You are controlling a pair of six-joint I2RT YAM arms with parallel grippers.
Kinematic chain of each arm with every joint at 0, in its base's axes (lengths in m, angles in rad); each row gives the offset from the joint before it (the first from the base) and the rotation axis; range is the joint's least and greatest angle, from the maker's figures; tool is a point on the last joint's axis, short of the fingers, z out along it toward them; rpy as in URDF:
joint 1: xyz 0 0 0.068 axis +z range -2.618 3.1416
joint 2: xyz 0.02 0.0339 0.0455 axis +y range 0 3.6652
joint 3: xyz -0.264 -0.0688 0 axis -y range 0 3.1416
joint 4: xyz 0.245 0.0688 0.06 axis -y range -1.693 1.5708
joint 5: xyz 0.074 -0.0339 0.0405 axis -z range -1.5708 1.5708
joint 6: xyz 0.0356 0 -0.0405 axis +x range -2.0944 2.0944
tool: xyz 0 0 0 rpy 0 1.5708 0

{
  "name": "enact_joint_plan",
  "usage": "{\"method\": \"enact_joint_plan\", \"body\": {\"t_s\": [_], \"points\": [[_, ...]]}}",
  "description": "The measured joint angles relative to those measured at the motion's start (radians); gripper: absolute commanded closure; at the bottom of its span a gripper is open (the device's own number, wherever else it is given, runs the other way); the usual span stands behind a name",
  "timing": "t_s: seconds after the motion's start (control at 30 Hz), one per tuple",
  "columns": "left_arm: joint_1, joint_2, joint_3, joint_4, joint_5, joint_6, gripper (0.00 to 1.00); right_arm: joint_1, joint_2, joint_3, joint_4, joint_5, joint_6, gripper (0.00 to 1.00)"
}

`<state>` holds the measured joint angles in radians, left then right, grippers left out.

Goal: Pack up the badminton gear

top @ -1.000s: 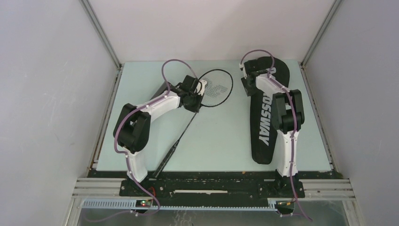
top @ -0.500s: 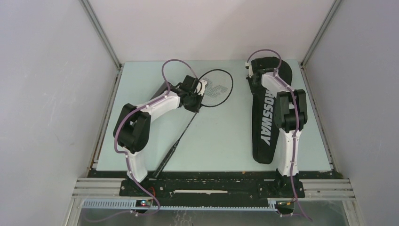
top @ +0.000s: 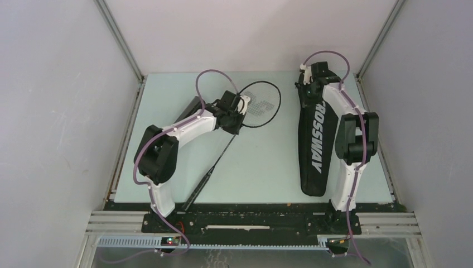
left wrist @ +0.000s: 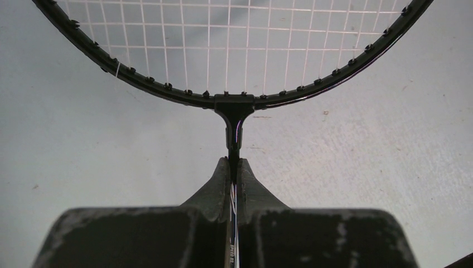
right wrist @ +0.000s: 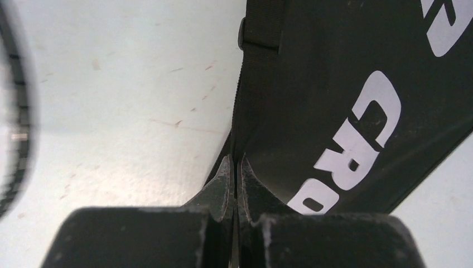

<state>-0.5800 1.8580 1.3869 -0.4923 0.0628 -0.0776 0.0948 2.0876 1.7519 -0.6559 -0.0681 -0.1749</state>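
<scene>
A thin black racket lies slantwise on the pale green table, its head (top: 262, 104) at the back middle and its handle (top: 196, 191) near the front edge. My left gripper (top: 236, 116) is shut on the racket's shaft just below the throat (left wrist: 234, 109); the fingertips (left wrist: 224, 167) pinch the shaft. The large black bag (top: 311, 146) with white "CROSSWAY" lettering lies lengthwise on the right. My right gripper (top: 308, 92) is shut on the bag's left edge near its wide far end, and the fabric (right wrist: 334, 84) runs between its closed fingertips (right wrist: 243, 170).
A long dark shape (top: 193, 106) lies partly under my left forearm; I cannot tell what it is. Grey walls and metal posts close the table on three sides. In the right wrist view the racket's rim (right wrist: 11, 117) shows blurred at the left edge.
My right gripper has closed on the bag's edge and lifted it; the bag's wide end has narrowed. My left gripper has carried the racket head slightly right.
</scene>
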Motion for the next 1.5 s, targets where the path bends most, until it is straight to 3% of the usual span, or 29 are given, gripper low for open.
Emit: {"method": "enact_joint_plan", "body": {"t_s": [0.37,0.67,1.07,1.5], "points": [[-0.120,-0.003,0.002,-0.024,-0.045,0.029,1.00,0.017,-0.093,-0.037,0.002,-0.220,0.110,1.00],[-0.172,0.016,0.018,-0.047,-0.147,0.044,1.00,-0.001,-0.093,-0.039,0.002,-0.271,0.187,1.00],[-0.217,0.048,0.023,-0.053,-0.130,0.043,1.00,0.001,-0.081,-0.039,0.008,-0.338,0.224,1.00],[-0.217,0.272,0.340,-0.154,-0.088,0.013,1.00,0.028,-0.082,-0.117,0.093,-0.381,0.299,1.00]]}}
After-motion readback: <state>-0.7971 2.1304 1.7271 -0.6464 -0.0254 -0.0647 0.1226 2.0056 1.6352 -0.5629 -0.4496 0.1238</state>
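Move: My left hand holds the racket at its throat, the head's middle some 12 cm ahead and 10 cm to the right. The bag's held edge is about 28 cm to this hand's right and 11 cm farther out; the bag's middle lies 34 cm right, level with the hand and 5 cm lower. From my right hand, already pinching that raised edge, the racket head lies roughly 19 cm left, neither ahead nor back, and slightly below. I feed the racket into the bag with both hands closing on each other. My right hand keeps its pinch on the lifted edge, rises about 4 cm early on, pulls left some 9 cm, rolls its left side up and finally dips. Meanwhile my left hand, still gripping the throat, draws back and right, sinks slightly and turns a little clockwise, then pushes right and forward under the edge. ##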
